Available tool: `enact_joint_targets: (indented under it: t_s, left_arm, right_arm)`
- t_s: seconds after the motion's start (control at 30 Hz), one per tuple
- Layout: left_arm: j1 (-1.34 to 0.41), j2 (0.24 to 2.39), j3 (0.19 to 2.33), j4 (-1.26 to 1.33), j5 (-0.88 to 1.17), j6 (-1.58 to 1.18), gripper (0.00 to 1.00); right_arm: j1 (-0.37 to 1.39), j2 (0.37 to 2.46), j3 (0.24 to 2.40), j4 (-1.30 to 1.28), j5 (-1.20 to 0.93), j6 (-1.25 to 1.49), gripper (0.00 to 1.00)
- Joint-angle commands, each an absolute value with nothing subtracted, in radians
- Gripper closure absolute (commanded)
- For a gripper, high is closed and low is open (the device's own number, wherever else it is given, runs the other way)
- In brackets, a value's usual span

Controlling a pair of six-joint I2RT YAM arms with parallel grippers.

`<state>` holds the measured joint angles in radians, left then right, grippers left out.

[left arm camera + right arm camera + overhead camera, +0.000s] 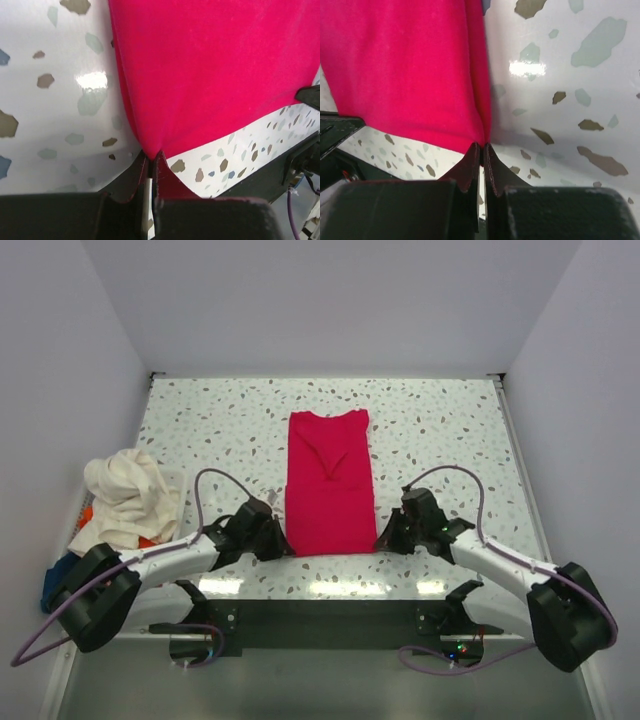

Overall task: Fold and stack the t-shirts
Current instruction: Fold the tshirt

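A crimson red t-shirt (329, 483) lies flat in the middle of the speckled table, folded into a long narrow strip. My left gripper (279, 545) is shut on its near left corner (150, 149). My right gripper (385, 539) is shut on its near right corner (482, 139). Both corners are pinched right at the fingertips, low on the table. At the left edge sits a heap with a cream white t-shirt (125, 497) on top, orange cloth (87, 515) and dark blue cloth (58, 575) showing under it.
White walls close in the table (220, 420) at the left, back and right. The black mounting bar (320, 620) with both arm bases runs along the near edge. Purple cables loop from each arm.
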<state>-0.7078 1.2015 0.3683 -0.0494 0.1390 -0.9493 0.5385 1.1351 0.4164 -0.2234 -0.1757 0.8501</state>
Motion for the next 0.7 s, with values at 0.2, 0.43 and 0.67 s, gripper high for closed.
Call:
enact_joint_targets:
  t_s: [0.2,0.43,0.67]
  left_arm:
    - [-0.825,1.031,0.46,-0.316,0.054,-0.939,1.0]
    - [-0.827,0.991,0.589,-0.431,0.002,-0.92,1.0]
    - [-0.827,1.006,0.635,-0.44,0.003,-0.91,1.0]
  right_arm:
    - [0.546,0.803,0.394,-0.492,-0.253,0.769,1.0]
    - [0.548,0.683,0.506,-0.632,-0.164,0.729,1.0]
    - [0.546,0.761,0.592,-0.655,-0.149,0.664,1.0]
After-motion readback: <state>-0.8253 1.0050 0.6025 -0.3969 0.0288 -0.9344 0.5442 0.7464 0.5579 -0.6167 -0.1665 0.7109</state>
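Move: Each hand already pinches a near corner of the folded red t-shirt, just off the table. From the left hand the shirt's far end lies about 36 cm ahead and 10 cm to the right; the crosswise edge of the folded-up layer is some 17 cm ahead and 9 right, and the pale cloth pile about 34 cm left and 11 ahead. From the right hand the far end is roughly 35 cm ahead and 10 left, that crosswise edge 17 ahead and 10 left. Back and then mostly up, both hands lift the t-shirt's near edge together, rising about 8 cm while drifting slightly to the right. Each first draws back some 3 cm towards the base, then eases forward again as it climbs. The fingers stay shut on the corners and tip up some 5 to 10 degrees, with the edge kept stretched between them. ##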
